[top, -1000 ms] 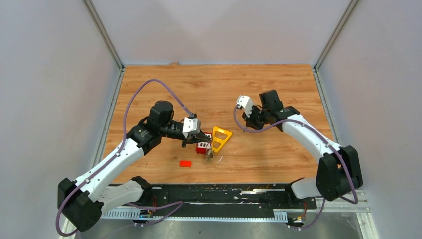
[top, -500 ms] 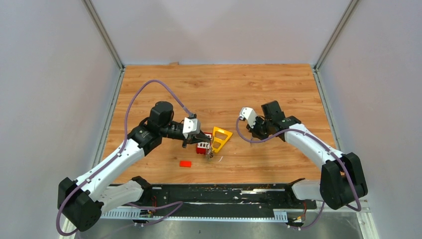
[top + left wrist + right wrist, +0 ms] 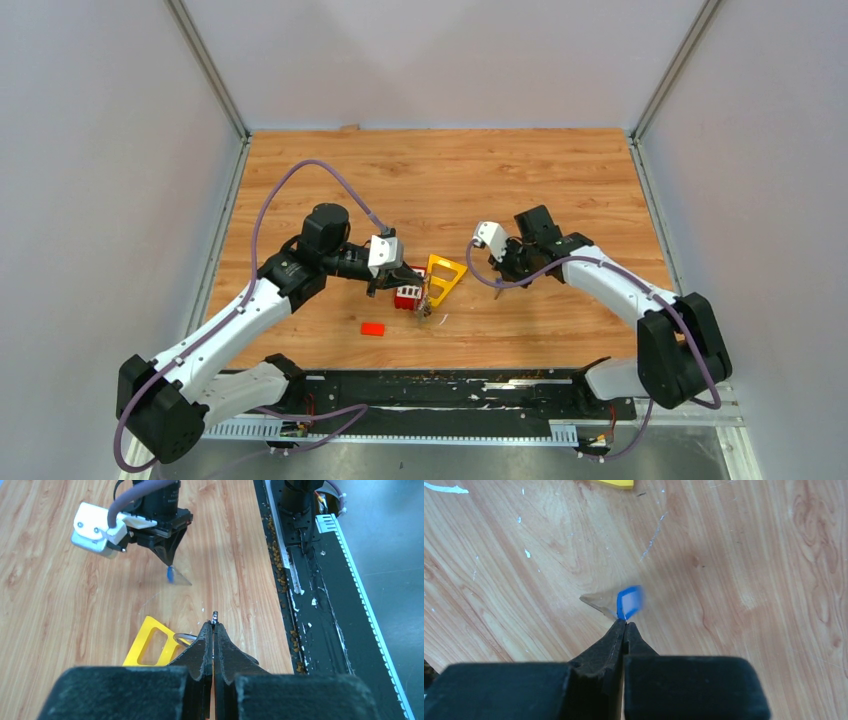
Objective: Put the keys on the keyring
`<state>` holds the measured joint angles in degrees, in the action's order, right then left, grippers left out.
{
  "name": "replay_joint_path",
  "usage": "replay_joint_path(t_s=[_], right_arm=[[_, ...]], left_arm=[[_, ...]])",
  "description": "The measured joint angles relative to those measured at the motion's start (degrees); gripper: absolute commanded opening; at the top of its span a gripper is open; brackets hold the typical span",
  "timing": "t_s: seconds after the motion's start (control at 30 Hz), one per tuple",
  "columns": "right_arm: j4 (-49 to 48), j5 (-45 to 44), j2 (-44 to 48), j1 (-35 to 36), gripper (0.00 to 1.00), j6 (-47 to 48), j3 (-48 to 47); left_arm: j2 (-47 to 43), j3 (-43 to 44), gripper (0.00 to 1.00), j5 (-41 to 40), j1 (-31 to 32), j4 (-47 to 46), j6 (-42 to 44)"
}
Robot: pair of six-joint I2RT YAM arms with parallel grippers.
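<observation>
My left gripper [image 3: 214, 622] is shut on the keyring [image 3: 182, 638], a thin silver wire ring whose edge sticks out past the fingertips. The ring's loop is held in the air, well clear of the yellow triangular frame [image 3: 149, 644]. From above, the left gripper [image 3: 401, 283] sits at the red block [image 3: 407, 297] and the frame [image 3: 443, 275], with small metal parts [image 3: 422, 313] hanging just below. My right gripper [image 3: 625, 624] is shut on a key with a blue head [image 3: 630, 602], held just above the wood. In the top view the right gripper [image 3: 497, 284] is a little right of the frame.
A small red block [image 3: 373, 328] lies alone on the wooden table [image 3: 440, 180] in front of the left gripper. The black rail [image 3: 440, 385] runs along the near edge. Grey walls close in the sides and back.
The right arm has swung toward the near edge and lowered, bringing the blue key closer to the yellow frame. The left arm has stayed still.
</observation>
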<state>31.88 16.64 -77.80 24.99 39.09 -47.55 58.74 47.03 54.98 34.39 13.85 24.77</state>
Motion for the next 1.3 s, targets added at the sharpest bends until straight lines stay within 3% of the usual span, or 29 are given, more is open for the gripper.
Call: replay_joint_path(t_s=[0.6, 0.8, 1.3], right_arm=[[1.1, -1.3, -3.0, 0.6, 0.3, 0.0, -1.9], [3.0, -1.2, -5.5, -0.7, 0.44, 2.8, -2.8], [8.7, 0.6, -10.4, -2.1, 0.47, 25.6, -5.9]], left_arm=[[0.0, -0.1, 0.0, 0.4, 0.0, 0.0, 0.0], [0.0, -0.2, 0.0, 1.0, 0.0, 0.0, 0.0], [0.0, -0.2, 0.0, 2.6, 0.0, 0.5, 1.3]])
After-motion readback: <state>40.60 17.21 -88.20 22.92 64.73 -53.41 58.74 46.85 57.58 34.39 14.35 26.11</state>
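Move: My right fingers still pinch the key with the blue tag, which sits about 2 cm below the hand point and 1 cm left, close over bare wood. From this hand, the yellow triangle lies some 10 cm left, 3 cm farther out and 5 cm down; the red box lies about 17 cm left and 1 cm farther out, equally low. From my left hand, which keeps the keyring, the key is roughly 8 cm ahead, 13 cm right and 19 cm below. I sink my right hand about 1 cm and let go of the key and blue tag, spreading the fingers to roughly half open. Then I ease off about 2 cm to the right and a little lower still, turning the wrist some 20 degrees counter-clockwise and tipping the fingers more steeply down, so they hover open beside the tag. ##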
